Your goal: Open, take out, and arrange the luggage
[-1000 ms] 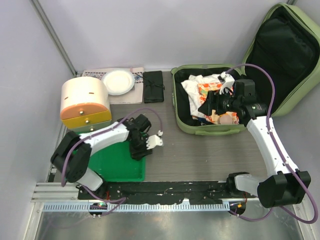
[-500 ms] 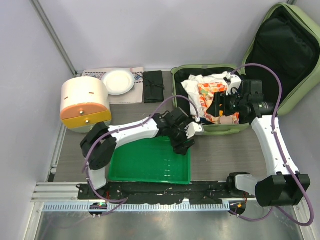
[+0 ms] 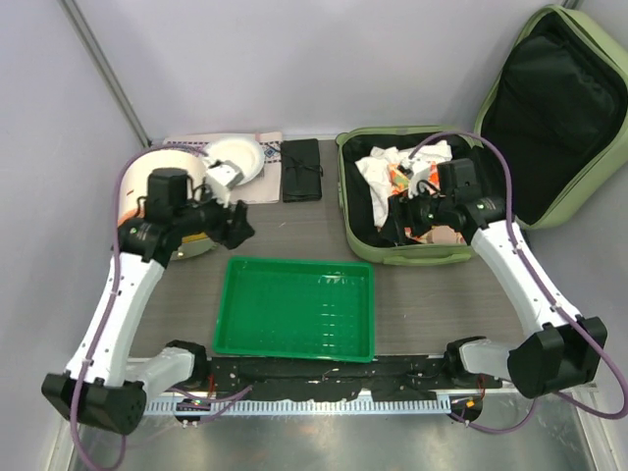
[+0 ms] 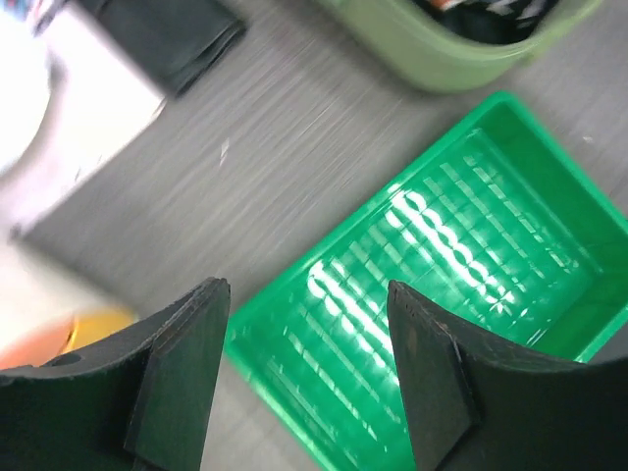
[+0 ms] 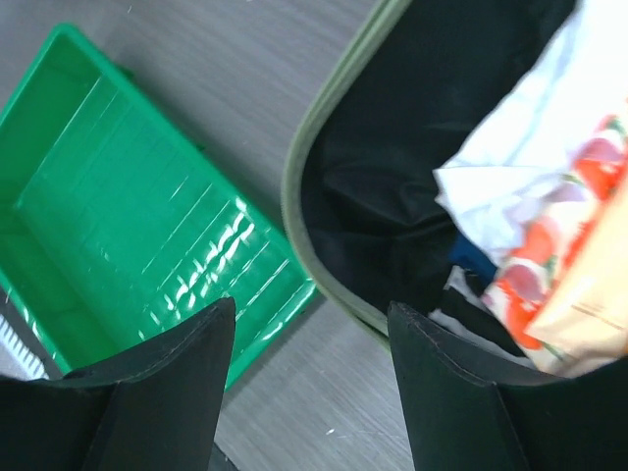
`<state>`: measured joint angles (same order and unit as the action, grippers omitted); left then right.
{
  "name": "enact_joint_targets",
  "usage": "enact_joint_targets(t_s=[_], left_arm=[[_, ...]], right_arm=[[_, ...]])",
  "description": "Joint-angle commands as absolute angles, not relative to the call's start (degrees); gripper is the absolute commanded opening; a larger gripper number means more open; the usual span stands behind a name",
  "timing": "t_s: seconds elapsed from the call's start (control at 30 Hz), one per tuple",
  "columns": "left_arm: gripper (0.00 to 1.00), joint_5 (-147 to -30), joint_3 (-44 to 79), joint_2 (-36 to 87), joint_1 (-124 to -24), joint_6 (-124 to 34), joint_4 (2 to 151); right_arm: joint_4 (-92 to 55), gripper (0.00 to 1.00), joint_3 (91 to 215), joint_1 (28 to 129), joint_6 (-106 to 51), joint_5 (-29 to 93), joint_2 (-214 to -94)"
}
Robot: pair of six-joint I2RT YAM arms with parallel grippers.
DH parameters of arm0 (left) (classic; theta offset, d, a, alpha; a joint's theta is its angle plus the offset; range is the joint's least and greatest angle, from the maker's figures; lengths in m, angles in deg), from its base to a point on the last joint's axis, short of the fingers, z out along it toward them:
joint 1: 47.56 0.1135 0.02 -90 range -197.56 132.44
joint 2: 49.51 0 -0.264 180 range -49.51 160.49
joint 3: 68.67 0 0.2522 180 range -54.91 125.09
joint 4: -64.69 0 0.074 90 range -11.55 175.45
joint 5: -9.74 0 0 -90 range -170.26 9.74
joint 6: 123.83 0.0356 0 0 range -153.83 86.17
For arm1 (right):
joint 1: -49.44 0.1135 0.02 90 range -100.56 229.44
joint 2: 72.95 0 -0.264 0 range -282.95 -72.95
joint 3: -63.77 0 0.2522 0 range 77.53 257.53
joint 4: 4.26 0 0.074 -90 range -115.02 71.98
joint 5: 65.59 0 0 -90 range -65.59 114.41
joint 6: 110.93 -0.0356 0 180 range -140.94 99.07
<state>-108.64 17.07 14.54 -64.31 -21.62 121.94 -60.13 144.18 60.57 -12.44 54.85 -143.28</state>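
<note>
The luggage stands open at the back right, its pale green base point(image 3: 412, 257) holding white and orange-patterned clothes point(image 3: 385, 167), its black-lined lid point(image 3: 554, 108) leaning up against the right wall. My right gripper point(image 3: 400, 222) hangs open and empty over the base's front left corner. In the right wrist view its jaws point(image 5: 312, 324) frame the suitcase rim point(image 5: 304, 167) and bare table. My left gripper point(image 3: 235, 228) is open and empty at the left, above the table. The left wrist view has the gripper point(image 4: 304, 324) over a green tray corner.
A flat green tray point(image 3: 294, 309) lies at front centre. A cream-and-orange round container point(image 3: 186, 162) sits back left, partly behind my left arm. A white plate point(image 3: 245, 152) on a patterned mat and a black folded pouch point(image 3: 300, 170) lie along the back.
My left gripper dragged the green tray rightward to front centre, let go, opened wider and swung back left by the round container. The right gripper shifted a little left inside the suitcase.
</note>
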Motion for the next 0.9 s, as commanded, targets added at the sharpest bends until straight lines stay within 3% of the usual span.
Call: enact_joint_targets(t_s=[0.0, 0.1, 0.27, 0.43, 0.67, 0.87], left_arm=[[0.68, -108.12, 11.71, 11.32, -47.62, -26.08, 129.69], [0.67, -105.49, 13.02, 12.36, -35.3, -31.7, 129.25], [0.67, -95.39, 15.49, 13.51, -30.34, -37.69, 130.92], [0.7, -92.39, 11.97, 14.11, -28.23, -38.57, 126.45], [0.7, -93.7, 15.83, 20.71, -24.45, -40.6, 123.1], [0.73, -103.63, 19.09, 17.56, -24.18, -37.7, 125.2]], right_arm=[[-59.15, 0.69, 143.97, 65.77, -8.37, 53.77, -145.28], [-58.98, 0.69, 145.02, 67.54, -8.1, 53.5, -146.77], [-58.63, 0.69, 147.75, 67.45, -8.89, 49.64, -149.06], [-58.63, 0.7, 148.28, 66.14, -11.53, 49.2, -148.36], [-59.59, 0.7, 152.75, 56.74, -13.29, 49.29, -150.9], [-59.85, 0.69, 160.12, 50.23, -12.24, 42.62, -156.96]])
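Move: The domed drawer box stands about 26 cm to the left hand's left, 13 cm ahead, its middle some 17 cm lower; the green tray's middle is about 8 cm back and 5 cm right, 27 cm below, and the plate 32 cm ahead, 17 cm left. In the open suitcase the beige tube lies roughly 5 cm ahead of the right hand, 6 cm right and 11 cm below, the orange bottle 3 cm right of the tube, the white cloth 18 cm ahead, 1 cm left. To the drawer box the left hand sweeps left off the tray, some 23 cm, sinking about 6 cm and easing a little forward as it swings 60 degrees counter-clockwise and tips down, ending close by the box's front edge. Towards the tube and orange bottle, the right hand first dips left and down about 3 cm, then goes forward and right, rising slightly. Both stay open. ##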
